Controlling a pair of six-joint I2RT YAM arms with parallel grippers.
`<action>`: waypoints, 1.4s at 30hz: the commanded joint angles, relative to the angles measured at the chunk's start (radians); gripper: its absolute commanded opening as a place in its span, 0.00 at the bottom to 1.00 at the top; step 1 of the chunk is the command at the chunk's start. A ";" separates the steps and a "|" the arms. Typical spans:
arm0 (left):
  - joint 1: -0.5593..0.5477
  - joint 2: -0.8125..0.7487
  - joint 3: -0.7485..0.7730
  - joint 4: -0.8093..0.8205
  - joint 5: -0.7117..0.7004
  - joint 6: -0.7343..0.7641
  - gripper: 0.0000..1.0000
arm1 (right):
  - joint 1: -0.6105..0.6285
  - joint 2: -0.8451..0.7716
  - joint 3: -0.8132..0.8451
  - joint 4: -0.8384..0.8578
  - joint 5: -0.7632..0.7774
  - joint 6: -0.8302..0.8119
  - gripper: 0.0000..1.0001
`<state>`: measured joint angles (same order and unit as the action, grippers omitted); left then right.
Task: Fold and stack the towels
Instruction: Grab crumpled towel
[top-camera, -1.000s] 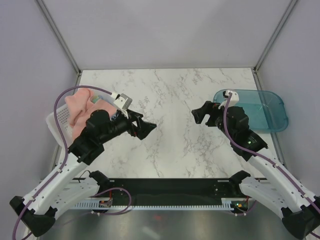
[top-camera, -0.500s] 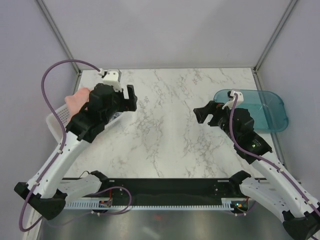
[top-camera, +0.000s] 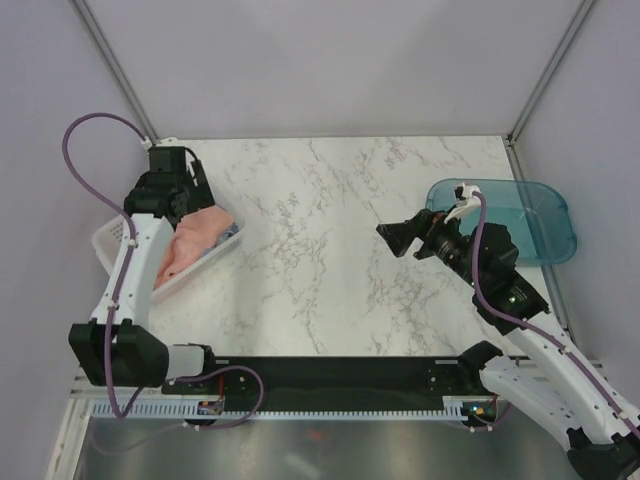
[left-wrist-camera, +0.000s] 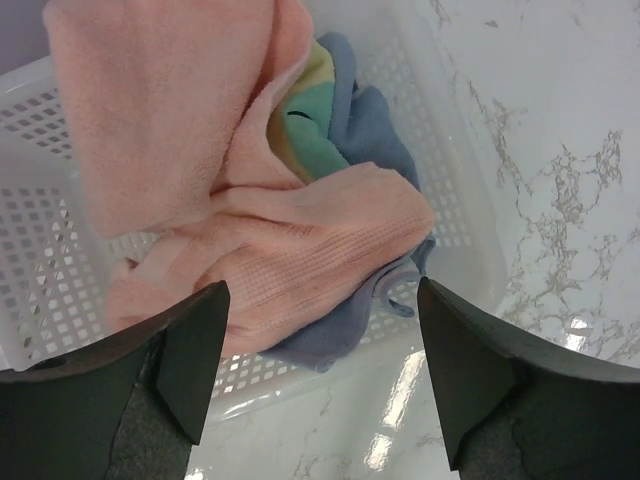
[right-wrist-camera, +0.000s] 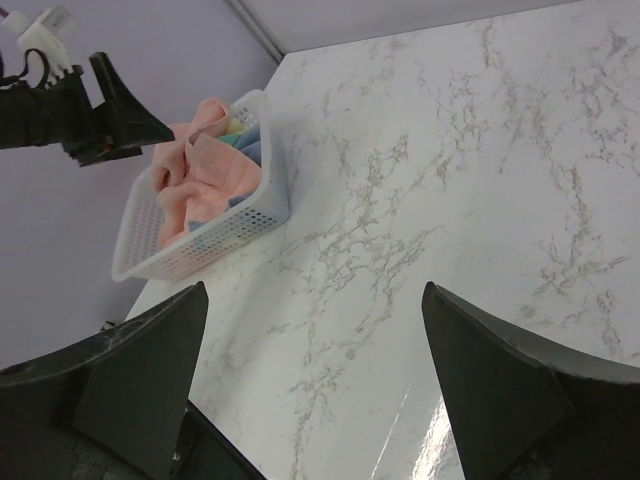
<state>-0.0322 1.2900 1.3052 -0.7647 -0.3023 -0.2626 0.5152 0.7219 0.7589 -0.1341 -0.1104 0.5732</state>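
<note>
The towels lie bunched in a white perforated basket (left-wrist-camera: 468, 236) at the table's left edge. A salmon-pink towel (left-wrist-camera: 250, 240) is on top, a pale-yellow-and-teal one (left-wrist-camera: 312, 125) shows in a fold, and a blue-grey one (left-wrist-camera: 380, 130) lies beneath, with a corner at the basket's rim. My left gripper (left-wrist-camera: 320, 292) hangs open above the basket's edge, touching nothing; seen from above, the left gripper (top-camera: 185, 195) is over the basket's far end. My right gripper (right-wrist-camera: 315, 292) is open and empty over bare marble, and the right gripper (top-camera: 395, 235) points left towards the basket (right-wrist-camera: 215, 240).
A teal translucent tray (top-camera: 535, 225) sits at the table's right edge behind the right arm. The marble tabletop (top-camera: 330, 230) spreads between the two arms. Grey walls close in the left, far and right sides.
My left arm has swung from the table's middle back to the left and now hangs over the basket. The right gripper has shifted slightly left. Both stayed open.
</note>
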 joint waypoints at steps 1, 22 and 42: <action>0.018 0.104 0.095 0.068 0.074 0.034 0.84 | 0.003 -0.024 -0.007 0.057 -0.055 0.022 0.97; 0.029 0.344 0.376 -0.073 0.117 0.092 0.02 | 0.003 0.000 0.043 0.021 -0.052 0.053 0.96; -0.107 0.229 1.065 0.156 0.675 -0.182 0.02 | 0.003 0.378 0.405 0.145 -0.086 -0.095 0.92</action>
<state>-0.1184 1.5219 2.2391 -0.8024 0.1791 -0.3202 0.5152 1.0744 1.0435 -0.0338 -0.1787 0.5243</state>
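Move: The pink towel lies crumpled in the white basket, its middle some 6 cm ahead of the left hand, 3 cm to the left and 10 cm below. The yellow-green towel peeks out about 8 cm ahead and 1 cm right of that hand, the blue towel about 7 cm ahead and 4 cm right; the basket's middle is 6 cm ahead, 4 cm left. From the right hand the pink towel is roughly 32 cm left, 14 cm ahead and 17 cm lower. Fingers shut on the pink towel: the left hand first reaches about 6 cm forward, then sinks some 9 cm into it, pinches, and hauls it steeply upward out of the basket by nearly 40 cm, veering about 12 cm right as the wrist tips up and turns clockwise. Late on, the open right hand goes some 6 cm forward with a little left and up. ##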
